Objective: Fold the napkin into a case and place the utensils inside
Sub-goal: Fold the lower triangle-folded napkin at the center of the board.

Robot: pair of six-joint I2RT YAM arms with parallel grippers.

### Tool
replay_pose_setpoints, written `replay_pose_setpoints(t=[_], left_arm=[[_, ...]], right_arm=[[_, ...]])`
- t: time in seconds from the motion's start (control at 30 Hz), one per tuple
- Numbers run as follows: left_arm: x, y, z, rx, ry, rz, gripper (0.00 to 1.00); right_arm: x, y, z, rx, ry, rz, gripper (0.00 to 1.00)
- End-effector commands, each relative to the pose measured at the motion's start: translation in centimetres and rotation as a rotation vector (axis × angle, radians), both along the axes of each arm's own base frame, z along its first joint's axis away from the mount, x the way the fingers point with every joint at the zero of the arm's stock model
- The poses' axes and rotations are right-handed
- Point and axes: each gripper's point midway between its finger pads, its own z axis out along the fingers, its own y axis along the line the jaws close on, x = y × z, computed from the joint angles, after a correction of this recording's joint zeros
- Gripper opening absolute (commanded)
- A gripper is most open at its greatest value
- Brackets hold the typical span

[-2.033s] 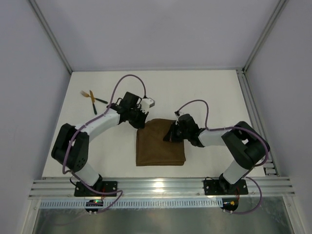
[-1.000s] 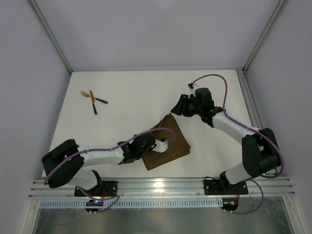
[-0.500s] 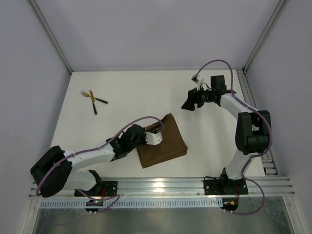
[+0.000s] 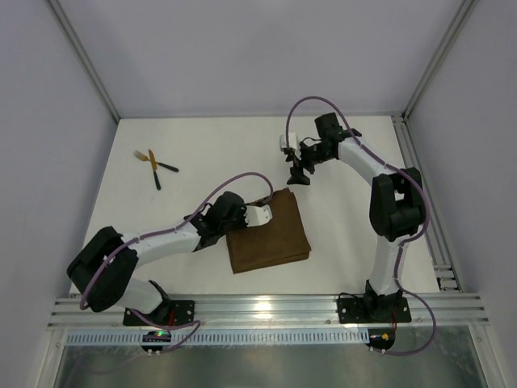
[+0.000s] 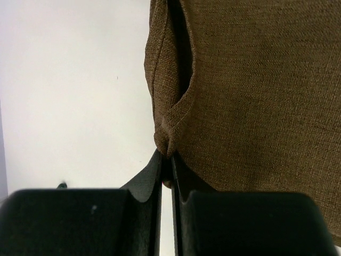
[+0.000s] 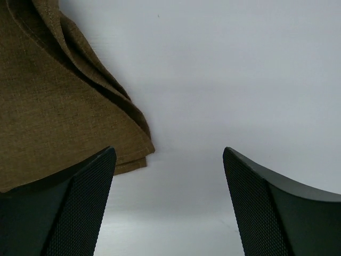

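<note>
The brown napkin (image 4: 273, 236) lies folded into a rough square in the middle of the table, with layered edges at its far corner (image 6: 48, 101). My left gripper (image 4: 245, 224) is shut on a bunched corner of the cloth's left edge (image 5: 169, 140); the fingertips (image 5: 154, 165) pinch it tight. My right gripper (image 4: 297, 173) hovers open just beyond the napkin's far corner, with a corner of the napkin and bare table showing between its fingers (image 6: 168, 160). The utensils (image 4: 154, 166), gold heads on thin black handles, lie crossed at the far left, away from both grippers.
White walls and metal frame posts (image 4: 85, 69) enclose the table. A rail (image 4: 258, 311) runs along the near edge by the arm bases. The right arm's purple cable (image 4: 303, 109) loops above its wrist.
The right gripper has risen and moved from the napkin's right side to just beyond the napkin's far corner and opened wide. The left gripper kept its hold and shifted the cloth slightly.
</note>
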Motion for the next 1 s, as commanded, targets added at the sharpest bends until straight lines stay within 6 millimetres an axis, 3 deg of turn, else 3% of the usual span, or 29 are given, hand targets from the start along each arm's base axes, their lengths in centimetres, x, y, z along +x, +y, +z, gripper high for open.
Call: replay_pose_setpoints(t=[0.0,0.03,0.07,0.13,0.2,0.33,0.43,0.5,0.7,0.97], left_arm=[[1.1,-1.5,1.7,-0.071,0.001,0.014,0.00],[1.2,-1.8,1.9,-0.084,0.004,0.014,0.00],[0.9,-1.6,1.6,-0.073,0.023,0.020,0.00],[1.0,-1.9,2.0,-0.093,0.031,0.030,0.00],[0.9,-2.2,2.2,-0.103,0.043,0.025,0.00],[0.8,-2.5,2.0,-0.103,0.055,0.010,0.00],[0.8,-2.6,1.7,-0.100,0.056,0.001,0.00],[0.8,-2.7,1.8,-0.105,0.055,-0.003,0.00],[1.0,-3.0,2.1,-0.124,0.042,0.003,0.00],[0.9,-2.8,1.9,-0.119,0.044,0.004,0.00]], right_arm=[[0.5,1.1,-1.5,-0.099,-0.039,0.137,0.86],[0.8,1.3,-1.6,-0.111,-0.027,0.140,0.86],[0.9,1.0,-3.5,-0.148,0.037,0.129,0.86],[0.6,0.5,-3.2,-0.192,0.115,0.126,0.86],[-1.0,-0.6,-4.8,-0.250,0.204,0.125,0.86],[-3.3,-1.1,-5.9,-0.299,0.264,0.092,0.87],[-2.6,-1.2,-7.1,-0.351,0.264,0.024,0.87],[-1.2,-0.5,-6.9,-0.334,0.259,-0.029,0.87],[-1.7,0.8,-9.3,-0.387,0.330,-0.018,0.87],[-2.5,0.2,-11.4,-0.449,0.376,-0.043,0.83]])
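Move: The napkin's far corner lies about 10 cm below the open right hand, some 3 cm back and 2 cm to its left. The napkin's middle is roughly 15 cm back and 7 cm left of that hand, and the fold pinched by the left hand about 12 cm back and 18 cm left. From the left hand, the far corner is about 9 cm ahead, 16 cm right and a few centimetres lower. Tipping steeper, the open right hand sinks about 9 cm over the napkin's far corner; the left keeps pinching. ##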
